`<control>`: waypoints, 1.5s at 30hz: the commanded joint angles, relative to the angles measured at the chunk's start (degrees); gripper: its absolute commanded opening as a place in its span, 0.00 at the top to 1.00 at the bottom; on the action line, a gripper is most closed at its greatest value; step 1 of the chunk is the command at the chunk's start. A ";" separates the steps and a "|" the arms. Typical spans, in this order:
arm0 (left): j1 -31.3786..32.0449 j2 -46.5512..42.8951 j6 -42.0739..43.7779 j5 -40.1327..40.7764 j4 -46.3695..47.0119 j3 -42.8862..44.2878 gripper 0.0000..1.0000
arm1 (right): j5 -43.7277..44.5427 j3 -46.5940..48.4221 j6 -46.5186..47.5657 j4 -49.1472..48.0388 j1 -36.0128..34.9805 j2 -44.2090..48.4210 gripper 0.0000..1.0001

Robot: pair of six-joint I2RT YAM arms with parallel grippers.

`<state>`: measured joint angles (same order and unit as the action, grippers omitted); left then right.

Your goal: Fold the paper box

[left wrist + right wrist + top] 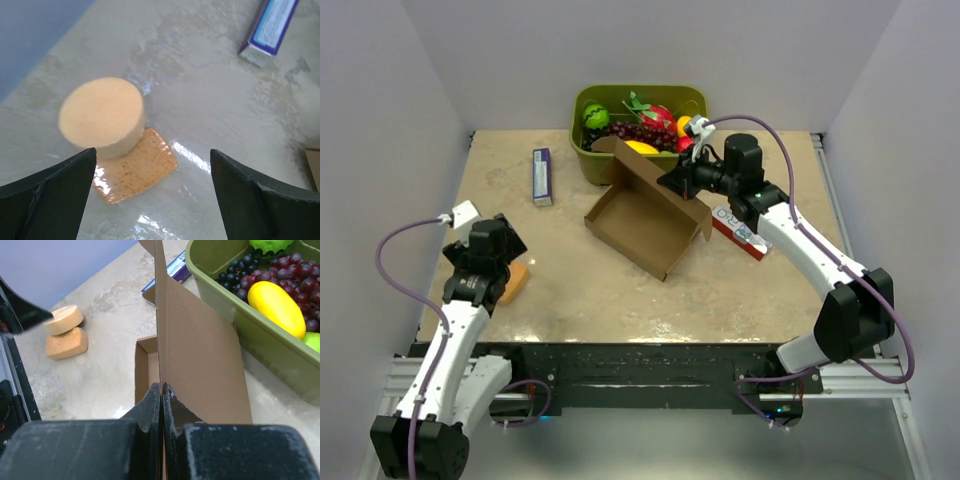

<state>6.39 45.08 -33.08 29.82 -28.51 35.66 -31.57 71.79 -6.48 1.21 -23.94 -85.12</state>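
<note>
The paper box (pixel 642 218) is a brown cardboard tray in the middle of the table, its lid flap (pixel 655 178) standing up along the far right side. My right gripper (pixel 682 182) is shut on the edge of that lid flap (pixel 200 355), jaws pinched on the thin board; the gripper itself shows in the right wrist view (pixel 162 390). The tray's inside (pixel 147 370) shows left of the flap. My left gripper (pixel 500 262) is open and empty at the table's left, over two tan sponges (pixel 102 117), and it shows in the left wrist view (pixel 152 200).
An olive-green tub (pixel 638 125) of fruit stands behind the box, close to the lid flap. A blue-and-white packet (pixel 542 176) lies at the back left. A red-and-white carton (pixel 740 233) lies under my right arm. The sponges (pixel 515 282) sit near the left edge.
</note>
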 commanded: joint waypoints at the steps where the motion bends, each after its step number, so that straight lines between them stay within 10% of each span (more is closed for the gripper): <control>1: -6.37 2.10 5.90 6.93 -6.47 8.62 0.00 | -2.26 1.16 -1.61 -2.53 0.13 0.40 1.00; 13: -25.37 16.08 8.73 -11.70 -1.29 10.13 0.00 | -3.76 0.28 -2.22 -4.11 0.13 1.89 1.00; 45: -27.75 35.41 8.29 -17.52 13.57 4.06 0.00 | -6.22 -0.16 -2.75 -5.43 0.04 2.24 1.00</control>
<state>-20.93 76.07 -26.37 9.50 -16.45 37.06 -35.77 71.72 -7.97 -1.48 -23.94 -85.10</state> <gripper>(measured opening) 0.996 0.018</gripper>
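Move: The wrapped round disc lies roughly 8 cm to the left of the left hand, about level with it fore and aft, and some 12 cm lower. The orange block sits just behind and right of the disc, about 5 cm back from the hand and 1 cm left; the purple box lies some 25 cm ahead and 4 cm right. From the right hand, the disc is about 43 cm left, 13 cm back and 26 cm lower. Open left hand arcs about 9 cm left, then sinks some 15 cm, fingers tipping down, around the round disc. ##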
